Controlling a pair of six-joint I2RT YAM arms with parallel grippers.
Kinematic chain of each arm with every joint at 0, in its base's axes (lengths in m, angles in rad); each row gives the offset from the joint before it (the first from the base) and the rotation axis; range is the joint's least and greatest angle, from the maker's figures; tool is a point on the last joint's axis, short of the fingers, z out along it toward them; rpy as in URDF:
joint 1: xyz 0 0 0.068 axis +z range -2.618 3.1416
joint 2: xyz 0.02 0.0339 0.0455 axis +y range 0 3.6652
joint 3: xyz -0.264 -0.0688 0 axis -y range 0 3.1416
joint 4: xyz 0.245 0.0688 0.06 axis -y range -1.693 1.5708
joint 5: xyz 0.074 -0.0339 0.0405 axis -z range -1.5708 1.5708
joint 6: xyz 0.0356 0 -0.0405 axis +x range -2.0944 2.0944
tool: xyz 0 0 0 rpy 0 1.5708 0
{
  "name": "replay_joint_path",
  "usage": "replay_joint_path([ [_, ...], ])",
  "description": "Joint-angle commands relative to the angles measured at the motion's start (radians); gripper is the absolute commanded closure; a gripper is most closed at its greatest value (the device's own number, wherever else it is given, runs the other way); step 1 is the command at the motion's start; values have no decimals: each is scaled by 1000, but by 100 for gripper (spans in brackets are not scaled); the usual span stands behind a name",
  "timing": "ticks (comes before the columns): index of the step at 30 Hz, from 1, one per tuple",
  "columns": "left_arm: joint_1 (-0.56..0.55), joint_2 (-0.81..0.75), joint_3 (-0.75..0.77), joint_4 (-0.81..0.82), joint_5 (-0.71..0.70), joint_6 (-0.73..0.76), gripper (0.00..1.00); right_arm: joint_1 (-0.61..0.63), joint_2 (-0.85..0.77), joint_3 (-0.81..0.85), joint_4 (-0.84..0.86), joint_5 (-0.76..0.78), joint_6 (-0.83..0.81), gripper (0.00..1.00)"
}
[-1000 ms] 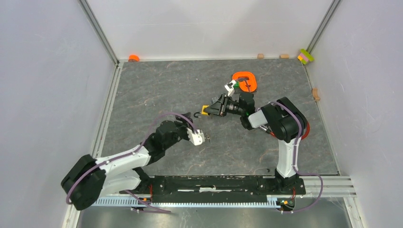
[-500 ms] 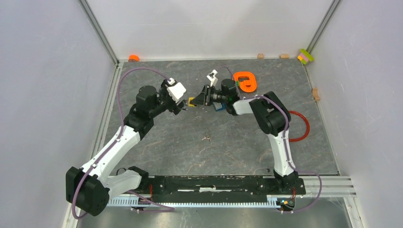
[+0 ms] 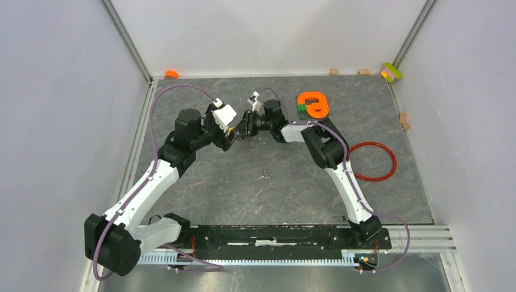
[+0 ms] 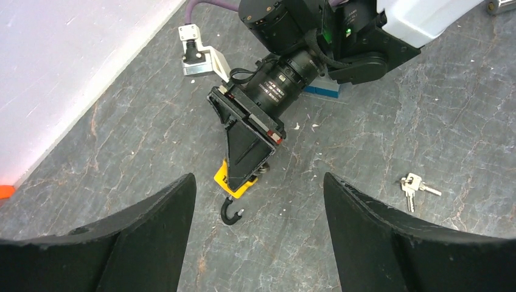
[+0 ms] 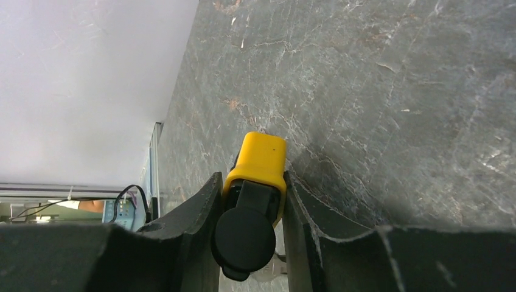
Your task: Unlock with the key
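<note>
The little yellow padlock (image 5: 260,159) is clamped between the fingers of my right gripper (image 5: 249,182), which is shut on it at the table's back left. In the left wrist view the padlock (image 4: 233,183) pokes out below the right gripper (image 4: 248,149). Its black shackle (image 4: 230,214) curves like a hook with one end free. My left gripper (image 4: 258,190) stands open just in front of the padlock, nothing between its fingers (image 4: 152,237). The key (image 4: 415,185), a small silver bunch, lies loose on the table (image 3: 263,176), away from both grippers.
An orange holder (image 3: 314,104) with a green block sits at the back. A red ring cable (image 3: 371,161) lies on the right. A blue block (image 4: 322,90) lies under the right arm. Small wooden blocks (image 3: 333,72) and an orange cap (image 3: 171,74) line the back edge.
My left arm has swung from beside the key to the back left, and its jaws have opened wider. The right arm has carried the padlock leftward to meet it. The key has stayed put.
</note>
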Motion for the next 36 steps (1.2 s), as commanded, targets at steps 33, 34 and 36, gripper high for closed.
replay_joint_path([
  [33, 6, -11, -8, 17, 52, -56, 16, -32, -93, 260, -508, 146, -605, 12],
  [34, 6, -11, -13, 24, 42, -61, 15, -36, -110, 256, -517, 146, -619, 12],
  [36, 5, -11, -20, 42, 5, -84, 2, -46, -158, 224, -524, 149, -656, 10],
])
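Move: I already hold the yellow padlock in my right hand's fingertips, its shackle open, its middle about 1 cm left of the hand point and level with it, with the table some 3 cm below. From that hand, the loose keys lie about 16 cm back and 13 cm right, and the blue block 1 cm back and 20 cm right, both some 3 cm lower. From my left hand, the padlock is roughly 10 cm ahead, 1 cm left and 19 cm below. I open my right fingers wide and let go of the padlock after easing less than 1 cm farther left over the table. Then I carry the open hand forward about 5 cm, away from the padlock, drawing it back to the right near the end. Meanwhile it turns some 25 degrees, its forward side lifting and its fingertips dipping. ##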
